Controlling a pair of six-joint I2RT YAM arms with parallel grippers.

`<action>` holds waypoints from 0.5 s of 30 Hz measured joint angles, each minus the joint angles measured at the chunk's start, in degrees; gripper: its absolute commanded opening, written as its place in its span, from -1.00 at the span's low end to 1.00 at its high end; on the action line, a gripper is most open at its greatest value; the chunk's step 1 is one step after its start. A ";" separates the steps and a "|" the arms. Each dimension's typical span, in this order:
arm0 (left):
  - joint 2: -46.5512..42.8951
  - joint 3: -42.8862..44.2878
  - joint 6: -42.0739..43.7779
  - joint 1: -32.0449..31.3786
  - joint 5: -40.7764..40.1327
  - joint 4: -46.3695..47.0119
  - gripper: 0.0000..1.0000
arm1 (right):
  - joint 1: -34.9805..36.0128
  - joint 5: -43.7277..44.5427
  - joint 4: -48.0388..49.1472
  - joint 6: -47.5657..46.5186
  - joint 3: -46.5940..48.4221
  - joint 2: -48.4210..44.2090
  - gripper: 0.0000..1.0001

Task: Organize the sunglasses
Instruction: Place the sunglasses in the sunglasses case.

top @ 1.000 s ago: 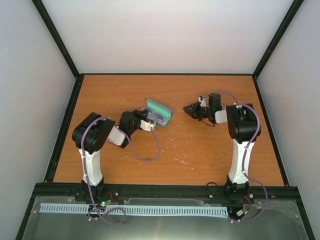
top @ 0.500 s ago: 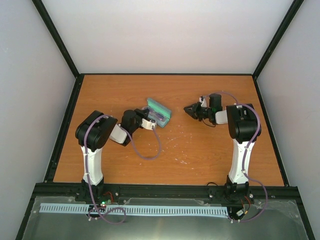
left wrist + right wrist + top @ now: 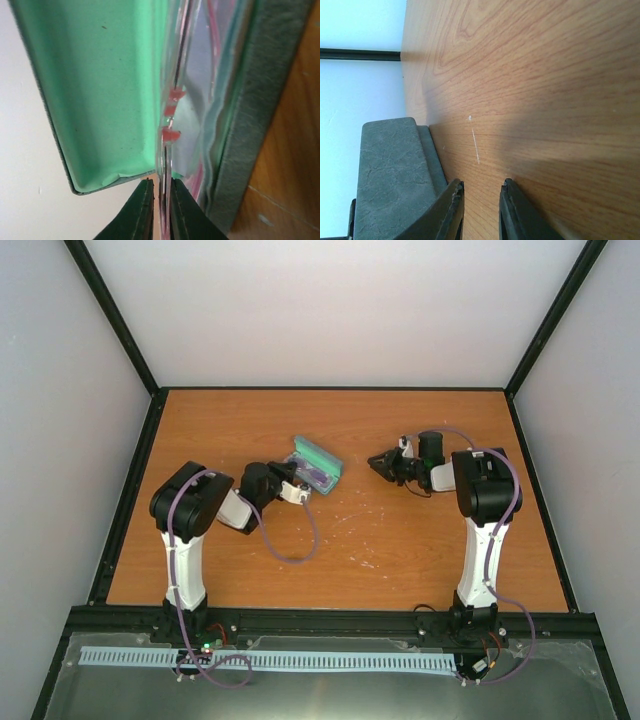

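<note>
The blue-grey case (image 3: pixel 322 454) lies open at mid-table, its green lining (image 3: pixel 100 75) showing. The sunglasses (image 3: pixel 171 107), a thin clear pinkish-red frame with small red hinge parts, lie flat inside the case. My left gripper (image 3: pixel 161 181) is shut on the frame's thin edge at the case's near end; in the top view it (image 3: pixel 297 487) sits at the case's near-left end. My right gripper (image 3: pixel 376 460) hovers right of the case, jaws a little apart and empty (image 3: pixel 481 184), with the case's grey outside (image 3: pixel 390 170) just to their left.
The wooden table (image 3: pixel 400 540) has pale scratches (image 3: pixel 475 145) near the right gripper. Black frame rails run along its edges, with white walls behind. A pale cloth-like layer (image 3: pixel 200 75) lies in the case under the sunglasses.
The left gripper and forearm have barely moved, still at the case's end. The right arm has barely moved.
</note>
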 measured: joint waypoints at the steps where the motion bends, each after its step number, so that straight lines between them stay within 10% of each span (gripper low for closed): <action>1: 0.00 -0.26 0.31 0.17 0.31 0.02 -0.74 | 0.00 -0.02 0.07 0.00 -0.04 0.00 -0.61; 10: 0.00 -0.48 2.40 1.20 2.01 0.42 0.20 | 0.00 0.00 0.17 0.07 -0.11 0.00 -0.61; 15: 0.00 0.42 2.36 1.51 1.99 1.90 0.35 | 0.00 -0.02 0.35 0.20 -0.15 0.00 -0.61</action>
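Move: The left fingers hold the sunglasses by one end over the forward-left end of the open sunglasses case; the middle of the case's tray lies about 5 cm to this hand's right, 3 cm back and 3 cm below. The sunglasses' middle is some 5 cm right and 2 cm back, 1 cm lower. The raised lid stands about 7 cm right and 3 cm ahead, at hand height. From the right hand the tray is roughly 16 cm left, 4 cm back and 1 cm lower. Sinking barely half a centimetre with a slight drift to its left, the left hand settles the sunglasses over the case tray. Its fingers then spread from a nearly shut pinch to well open, ending the two-sided grip, while the hand turns back to rise about 1.5 cm and ease some 1 cm forward, its attitude almost unchanged. ##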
